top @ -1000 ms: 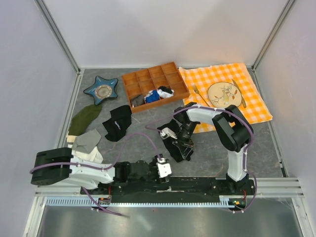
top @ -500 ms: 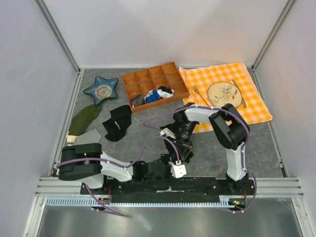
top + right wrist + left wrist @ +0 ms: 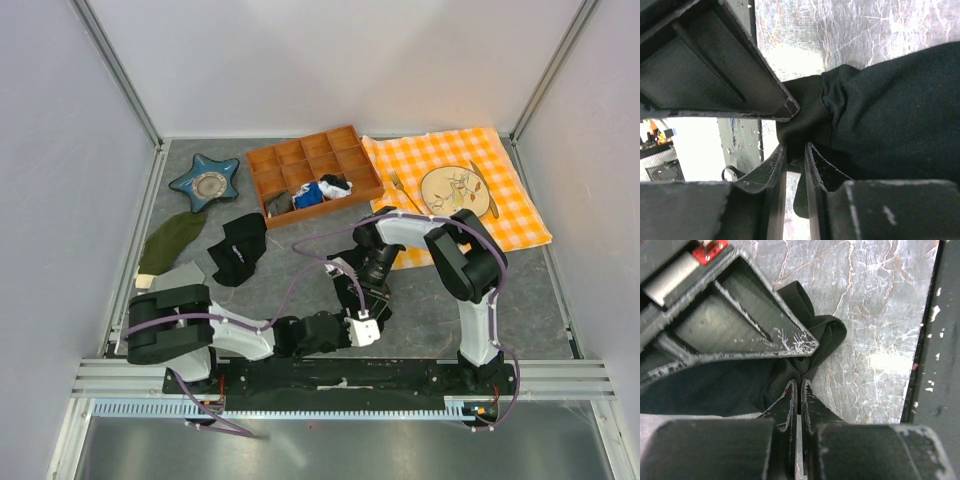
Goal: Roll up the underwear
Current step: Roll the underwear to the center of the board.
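Note:
The underwear (image 3: 350,292) is a bunched black garment lying on the grey marble table just ahead of the arm bases. My left gripper (image 3: 363,320) reaches in low from the left, at the garment's near end. In the left wrist view its jaws (image 3: 800,382) are pressed together on a fold of the underwear (image 3: 827,332). My right gripper (image 3: 373,283) stands over the near end too. In the right wrist view its jaws (image 3: 795,147) are nearly together, with a wad of the black underwear (image 3: 890,110) pinched between them.
A smaller black cloth (image 3: 238,248), an olive-green cloth (image 3: 172,240) and a grey cloth (image 3: 185,275) lie to the left. The orange wooden compartment tray (image 3: 345,202) and a blue star dish (image 3: 205,182) stand at the back. On the right, an orange checkered cloth (image 3: 400,155) carries a plate (image 3: 455,188).
My left arm has swung right along the near edge to the underwear, and its jaws have gone from wide open to shut on the fabric. The right gripper has barely moved.

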Robot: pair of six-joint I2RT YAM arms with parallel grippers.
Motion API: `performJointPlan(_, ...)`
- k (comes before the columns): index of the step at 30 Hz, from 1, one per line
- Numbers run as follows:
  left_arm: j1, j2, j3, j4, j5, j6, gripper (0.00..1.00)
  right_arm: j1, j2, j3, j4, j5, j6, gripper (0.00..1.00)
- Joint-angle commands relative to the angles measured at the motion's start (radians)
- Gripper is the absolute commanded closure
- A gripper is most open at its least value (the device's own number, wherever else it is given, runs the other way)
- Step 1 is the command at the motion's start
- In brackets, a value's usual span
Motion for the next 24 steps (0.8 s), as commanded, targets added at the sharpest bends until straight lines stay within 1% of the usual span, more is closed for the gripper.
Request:
performJointPlan(1,0.112,-0.089,-0.043,-0.034,0.248,-0.225,0.98,-0.048,-0.076,0.023,-0.003,-0.079,-0.031,0.7)
performJointPlan(2,0.136,-0.101,-0.052,-0.033,0.299,-0.253,0.98,-0.06,-0.106,0.026,-0.007,-0.086,-0.037,0.64)
performJointPlan(3,0.157,-0.109,-0.066,-0.033,0.38,-0.291,0.98,-0.086,-0.12,0.029,-0.017,-0.089,-0.049,0.62)
performJointPlan(5,0.22,-0.115,-0.073,-0.033,0.46,-0.356,0.98,-0.106,-0.166,0.037,-0.036,-0.097,-0.077,0.58)
performJointPlan(6,0.24,-0.112,-0.072,-0.034,0.535,-0.397,0.98,-0.122,-0.18,0.038,-0.045,-0.1,-0.088,0.57)
performJointPlan(8,0.297,-0.094,-0.066,-0.048,0.599,-0.439,0.98,-0.131,-0.224,0.043,-0.06,-0.102,-0.118,0.56)
performJointPlan(9,0.315,-0.081,-0.057,-0.051,0.664,-0.478,0.98,-0.136,-0.24,0.041,-0.065,-0.102,-0.132,0.56)
performJointPlan(10,0.352,-0.071,-0.052,-0.057,0.695,-0.502,0.98,-0.136,-0.257,0.04,-0.068,-0.096,-0.144,0.56)
performJointPlan(12,0.386,-0.04,-0.034,-0.063,0.759,-0.569,0.98,-0.137,-0.321,0.02,-0.068,-0.096,-0.218,0.55)
performJointPlan(13,0.419,-0.032,-0.027,-0.068,0.773,-0.597,0.98,-0.136,-0.349,-0.015,-0.065,-0.1,-0.256,0.55)
performJointPlan(14,0.439,-0.023,-0.021,-0.077,0.787,-0.629,0.98,-0.136,-0.408,-0.038,-0.065,-0.108,-0.373,0.55)
performJointPlan(15,0.461,-0.005,-0.011,-0.083,0.797,-0.697,0.98,-0.134,-0.442,-0.066,-0.066,-0.123,-0.437,0.55)
performJointPlan(16,0.505,0.009,-0.004,-0.092,0.805,-0.738,0.98,-0.136,-0.477,-0.133,-0.05,-0.131,-0.509,0.54)
performJointPlan(17,0.53,0.025,0.003,-0.115,0.831,-0.779,0.98,-0.133,-0.544,-0.168,-0.033,-0.138,-0.561,0.48)
performJointPlan(18,0.551,0.064,0.028,-0.128,0.851,-0.843,0.98,-0.124,-0.58,-0.204,-0.005,-0.152,-0.625,0.45)
performJointPlan(19,0.588,0.083,0.042,-0.149,0.863,-0.873,0.98,-0.114,-0.615,-0.274,0.08,-0.152,-0.629,0.41)
performJointPlan(20,0.601,0.101,0.055,-0.166,0.877,-0.902,0.98,-0.102,-0.679,-0.308,0.129,-0.146,-0.626,0.38)
performJointPlan(21,0.614,0.121,0.08,-0.191,0.89,-0.94,0.98,-0.067,-0.71,-0.34,0.183,-0.136,-0.587,0.36)
performJointPlan(22,0.633,0.15,0.088,-0.191,0.896,-0.959,0.98,-0.045,-0.74,-0.401,0.31,-0.093,-0.551,0.36)
performJointPlan(23,0.639,0.164,0.095,-0.191,0.908,-0.974,0.98,-0.024,-0.795,-0.429,0.372,-0.073,-0.513,0.35)
performJointPlan(24,0.644,0.175,0.111,-0.2,0.911,-0.989,0.98,0.011,-0.816,-0.457,0.422,-0.056,-0.496,0.35)
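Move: Both hands are on the near end of the underwear. Its middle lies about 6 cm ahead and 3 cm left of the left hand, and about 5 cm ahead and 4 cm left of the right. The wooden box stands about 29 cm ahead and 11 cm left of the left hand. From that same hand, the spare black garment lies some 13 cm ahead and 28 cm left, and the checkered cloth 26 cm ahead and 20 cm right. Rolling about its own fingers by nearly 70 degrees, top side forward, the left hand keeps its shut pinch on the underwear's near end and takes it about 5 cm forward and 3 cm left over the board. Meanwhile the right hand opens, lets go, and rises about 9 cm, first slightly forward and then back and a little right, its wrist turning well over. ##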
